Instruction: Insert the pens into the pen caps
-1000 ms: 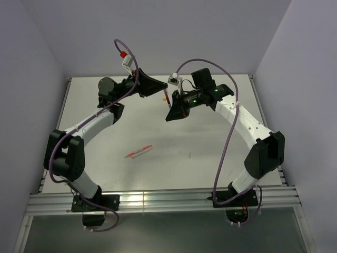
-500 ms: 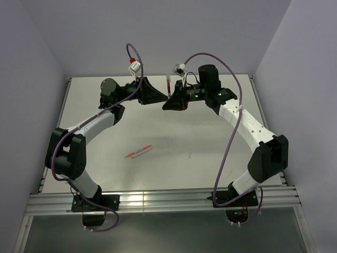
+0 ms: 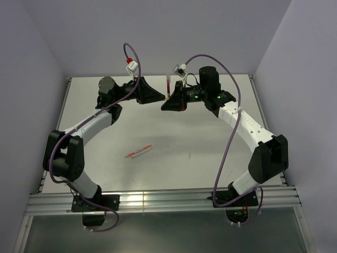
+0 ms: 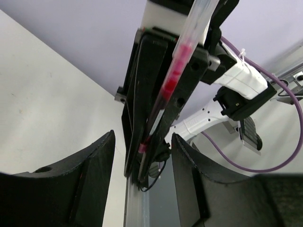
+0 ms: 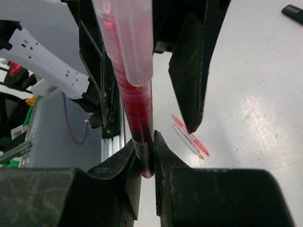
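My right gripper (image 5: 146, 161) (image 3: 168, 101) is shut on the lower end of a thin dark-red pen (image 5: 138, 118) (image 3: 167, 87) and holds it upright above the far part of the table. A pale translucent cap (image 5: 127, 38) (image 4: 201, 16) covers the pen's upper end. My left gripper (image 4: 143, 137) (image 3: 159, 97) faces the right one, open, with one finger on each side of the pen (image 4: 173, 80) and not touching it. A red and a white stick pen (image 3: 138, 152) (image 5: 190, 137) lie side by side on the table.
A black object (image 5: 292, 11) lies on the white table (image 3: 210, 158) at the edge of the right wrist view. Grey walls enclose the table on three sides. An aluminium rail (image 3: 158, 200) runs along the near edge by the arm bases.
My left gripper has opened. The right gripper has swung the dark-red pen from tilted to upright and moved it slightly toward the back wall.
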Controlling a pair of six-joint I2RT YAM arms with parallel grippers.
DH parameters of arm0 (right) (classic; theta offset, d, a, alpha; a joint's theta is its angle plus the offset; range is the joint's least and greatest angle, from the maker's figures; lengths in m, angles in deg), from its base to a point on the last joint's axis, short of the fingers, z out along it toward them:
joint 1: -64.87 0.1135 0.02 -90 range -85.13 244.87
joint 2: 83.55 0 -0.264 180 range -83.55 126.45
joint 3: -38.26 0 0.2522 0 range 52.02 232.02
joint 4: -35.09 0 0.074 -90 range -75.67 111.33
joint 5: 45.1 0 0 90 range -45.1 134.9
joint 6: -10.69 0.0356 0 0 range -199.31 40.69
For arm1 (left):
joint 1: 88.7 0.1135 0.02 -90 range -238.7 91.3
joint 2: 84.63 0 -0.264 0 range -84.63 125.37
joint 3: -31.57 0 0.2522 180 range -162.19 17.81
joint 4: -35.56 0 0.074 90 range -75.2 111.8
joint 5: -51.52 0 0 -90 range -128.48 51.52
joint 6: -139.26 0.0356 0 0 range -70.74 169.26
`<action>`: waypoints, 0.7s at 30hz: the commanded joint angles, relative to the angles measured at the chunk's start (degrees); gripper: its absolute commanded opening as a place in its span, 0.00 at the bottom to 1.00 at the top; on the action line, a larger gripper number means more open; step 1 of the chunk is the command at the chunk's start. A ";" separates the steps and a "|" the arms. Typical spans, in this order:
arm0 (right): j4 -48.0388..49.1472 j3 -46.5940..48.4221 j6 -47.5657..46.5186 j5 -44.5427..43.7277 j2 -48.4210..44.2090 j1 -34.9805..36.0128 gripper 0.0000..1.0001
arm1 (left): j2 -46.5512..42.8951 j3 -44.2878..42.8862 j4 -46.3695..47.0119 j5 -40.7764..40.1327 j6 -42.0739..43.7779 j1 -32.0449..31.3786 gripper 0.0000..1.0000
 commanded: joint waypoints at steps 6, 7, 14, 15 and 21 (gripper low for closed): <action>1.42 -2.26 -1.39 2.05 -2.93 2.53 0.00 | -2.48 -1.72 3.73 -3.17 0.54 -0.05 0.53; 1.42 -2.34 -1.30 1.88 -2.84 2.62 0.00 | -2.22 -1.81 5.74 -3.08 0.02 -0.14 0.52; 1.59 -1.64 -0.07 2.05 -2.14 2.71 0.00 | -1.43 -1.46 11.19 -1.50 -3.58 -1.28 0.45; 1.68 -1.55 0.11 2.14 -1.96 2.71 0.00 | -1.43 -1.37 11.21 -1.41 -3.67 -1.54 0.43; 2.82 -1.73 1.16 2.67 -1.61 2.80 0.00 | -1.60 -1.28 10.24 -1.50 -2.80 -1.99 0.10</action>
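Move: The right hand already holds the lower end of the capped pen upright in mid-air; its middle is about 2 cm ahead of and 4 cm above the right fingertips. From the open left hand, that middle is roughly 2 cm ahead, 2 cm right and 4 cm up. Some 33 cm below the left hand, the pink pen lies 14 cm to its left and 1 cm back, the clear pen 12 cm left and 2 cm back. The left hand rises about 2 cm beside the upright pen, drawing back about a centimetre near the end, and its open fingers close from either side onto the red barrel, just above the right fingertips and near the cap's lower end. Meanwhile the right hand keeps its grip and brings the pen some 2 cm back, a little down and about a centimetre left, between the left fingers, with hardly any turn. ##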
